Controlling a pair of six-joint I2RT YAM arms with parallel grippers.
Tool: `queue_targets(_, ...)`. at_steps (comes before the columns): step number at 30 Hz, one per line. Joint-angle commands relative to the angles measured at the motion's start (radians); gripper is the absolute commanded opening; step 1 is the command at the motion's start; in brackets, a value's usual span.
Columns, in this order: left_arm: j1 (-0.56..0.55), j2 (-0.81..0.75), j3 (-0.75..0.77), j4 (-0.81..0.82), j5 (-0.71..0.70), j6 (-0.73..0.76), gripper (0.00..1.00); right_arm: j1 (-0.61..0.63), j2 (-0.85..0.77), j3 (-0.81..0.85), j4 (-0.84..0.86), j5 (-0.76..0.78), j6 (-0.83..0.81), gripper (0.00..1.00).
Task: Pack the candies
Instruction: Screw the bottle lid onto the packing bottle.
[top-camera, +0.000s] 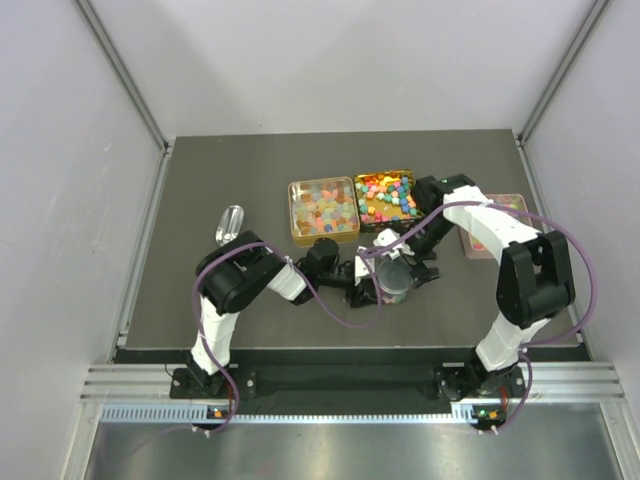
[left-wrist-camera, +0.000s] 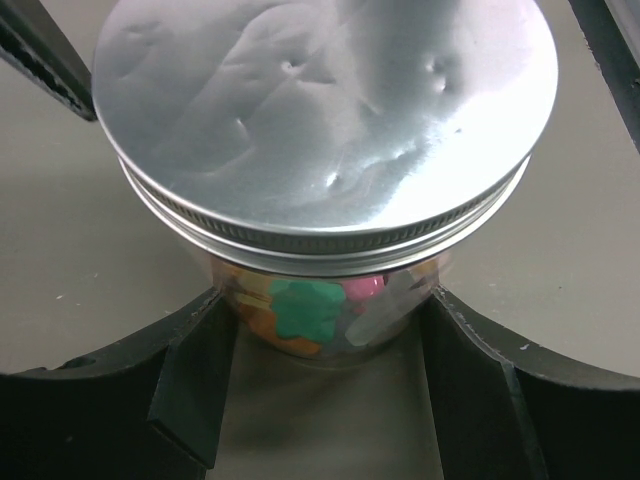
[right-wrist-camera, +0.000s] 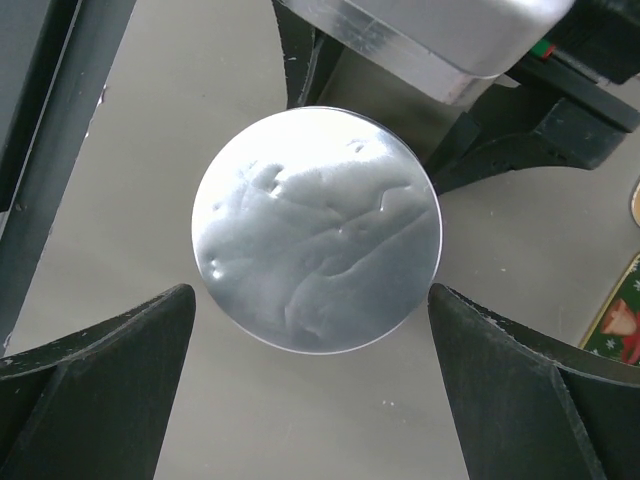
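Observation:
A clear jar (left-wrist-camera: 400, 300) capped with a round silver lid (left-wrist-camera: 320, 110) stands on the dark table, and candies (left-wrist-camera: 305, 305) in green, pink and orange show through its glass. My left gripper (left-wrist-camera: 325, 330) is shut on the jar's body, one finger against each side below the lid. My right gripper (right-wrist-camera: 310, 300) hangs open above the lid (right-wrist-camera: 315, 225), its fingers wide apart and clear of it. In the top view the jar (top-camera: 397, 280) sits mid-table between both grippers. Behind it, pale candies (top-camera: 323, 208) and bright candies (top-camera: 386, 196) fill two tins.
A clear scoop (top-camera: 230, 222) lies at the left of the table. A pink box (top-camera: 495, 228) sits at the right, partly hidden by my right arm. A corner of a printed tin (right-wrist-camera: 620, 325) shows at the right edge of the right wrist view.

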Motion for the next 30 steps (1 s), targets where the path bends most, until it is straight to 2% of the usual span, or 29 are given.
queue_targets(1,0.009,0.080,-0.041,-0.255,-0.093,0.064,0.00,0.008,0.021,0.052,-0.049,-0.045,-0.033,1.00)
queue_targets(12,0.009,0.087,-0.035,-0.259,-0.089,0.064,0.00,0.017,0.031,0.064,-0.058,-0.060,-0.018,0.85)
queue_targets(17,0.009,0.087,-0.034,-0.259,-0.088,0.062,0.00,0.025,0.048,0.070,-0.081,-0.054,-0.010,0.64)
queue_targets(30,0.012,0.076,-0.023,-0.299,-0.119,0.044,0.00,0.025,-0.035,-0.112,0.005,-0.035,0.172,0.64)
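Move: My open right hand already straddles the bottle lid: its middle is about 1 cm to the left of my right hand point and level with it. The multicolored tray lies some 20 cm ahead and 8 cm down, the clear candy box about 18 cm ahead, 15 cm left and equally low. My left hand still grips the bottle body; from it the lid is roughly 7 cm straight up. I close my right fingers from wide open to about three quarters, easing the hand roughly half a centimetre left to center on the lid, until both fingertips pinch its rim from opposite sides and the grip effort climbs. Right at the end I begin twisting the lid clockwise, just a few degrees, while my left hand holds the bottle body steady below. ##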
